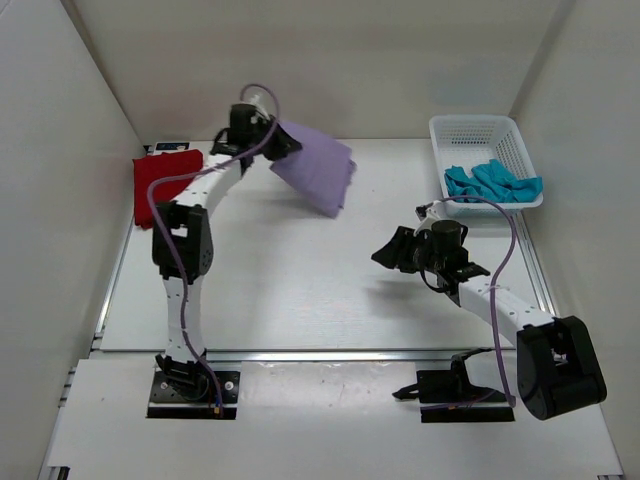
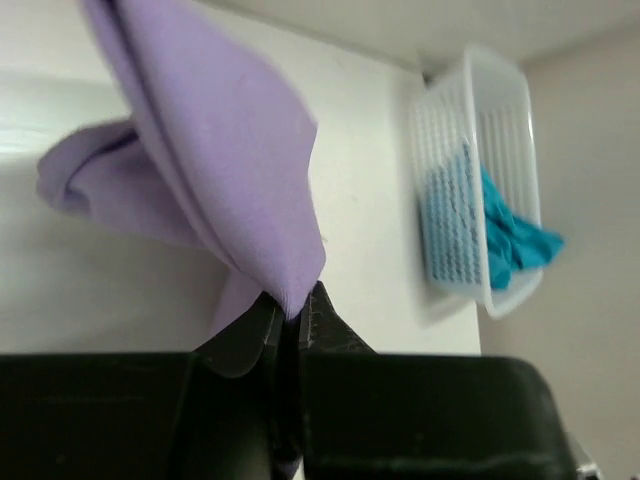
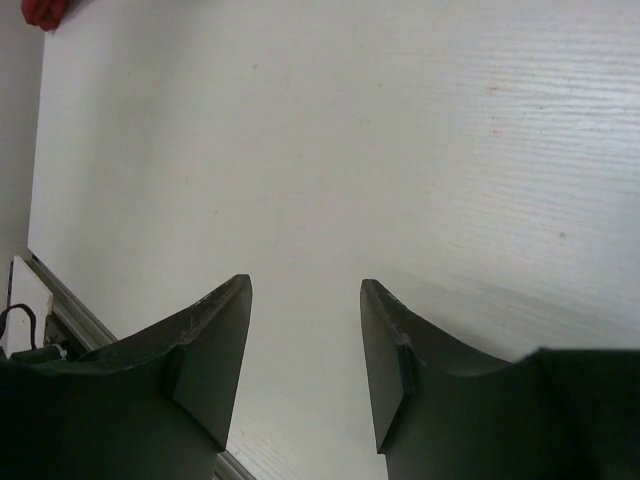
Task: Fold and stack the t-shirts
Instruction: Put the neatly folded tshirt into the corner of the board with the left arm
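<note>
The lavender t-shirt [image 1: 318, 170] hangs folded above the far middle of the table, and my left gripper [image 1: 283, 140] is shut on its upper left edge. In the left wrist view the lavender t-shirt [image 2: 220, 170] is pinched between the dark fingers at my left gripper [image 2: 291, 305]. The dark red t-shirt [image 1: 162, 182] lies folded at the far left, beside the left arm. The teal t-shirt [image 1: 492, 182] is crumpled in the white basket [image 1: 478, 131]. My right gripper [image 1: 388, 252] stands open over bare table at mid right, nothing between its fingers [image 3: 215, 340].
The white mesh basket [image 2: 460, 130] sits at the far right corner against the wall. White walls close in the table on three sides. A metal rail [image 1: 300, 352] runs along the near table edge. A corner of red cloth [image 3: 42, 12] shows in the right wrist view.
</note>
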`<state>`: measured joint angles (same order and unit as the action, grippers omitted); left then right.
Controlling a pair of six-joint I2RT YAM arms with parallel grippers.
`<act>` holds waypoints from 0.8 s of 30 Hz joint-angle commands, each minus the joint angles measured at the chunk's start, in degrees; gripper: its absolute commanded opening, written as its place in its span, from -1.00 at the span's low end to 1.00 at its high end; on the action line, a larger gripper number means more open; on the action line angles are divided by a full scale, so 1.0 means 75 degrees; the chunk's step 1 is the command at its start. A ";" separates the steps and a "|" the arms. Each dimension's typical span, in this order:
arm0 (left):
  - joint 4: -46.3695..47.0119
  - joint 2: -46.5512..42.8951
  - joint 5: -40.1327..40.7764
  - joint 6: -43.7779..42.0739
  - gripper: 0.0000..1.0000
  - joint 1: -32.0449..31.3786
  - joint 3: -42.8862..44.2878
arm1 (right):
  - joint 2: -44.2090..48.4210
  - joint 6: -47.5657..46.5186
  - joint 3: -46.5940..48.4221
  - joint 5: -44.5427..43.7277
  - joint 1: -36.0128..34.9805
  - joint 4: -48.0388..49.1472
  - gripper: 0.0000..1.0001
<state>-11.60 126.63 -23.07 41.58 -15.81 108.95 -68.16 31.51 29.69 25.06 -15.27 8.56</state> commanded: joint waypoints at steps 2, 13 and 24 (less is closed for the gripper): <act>-0.0389 -0.1494 0.0626 -0.0389 -1.00 0.1764 -0.0320 | 0.0124 -0.0076 -0.0115 0.0151 -0.0038 0.0348 -0.08; 0.1452 -0.3782 0.1564 0.1252 0.98 0.4605 -0.5428 | -0.0146 0.0135 -0.0514 0.0292 -0.0893 0.0652 -0.04; 0.3407 -0.6288 0.2009 0.1816 0.97 0.3295 -0.8559 | -0.0332 -0.0509 0.1334 -0.0972 -0.0438 -0.0716 -1.00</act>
<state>4.82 85.12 -8.80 54.22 13.54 47.09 -69.93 30.26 32.40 23.35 -20.58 4.97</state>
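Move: The red t-shirt, the stack on which the purple one held by the left fingers is to go, lies roughly 42 cm to the left of the left hand, 7 cm back and 16 cm below. On the board near it, the black tag is about 42 cm left and 5 cm ahead of that hand, the board's far left corner 49 cm left and 6 ahead. From the right hand the red t-shirt lies some 60 cm left and 21 ahead. The left fingers let go of the purple t-shirt by opening wide in mid-swing: the hand whips nearly 40 cm left towards the red t-shirt, rising slightly at first and turning about 50 degrees counter-clockwise, then draws back and sinks while easing some 9 cm to the right. The empty right hand shifts a few centimetres back and left, then starts forward and shuts. ##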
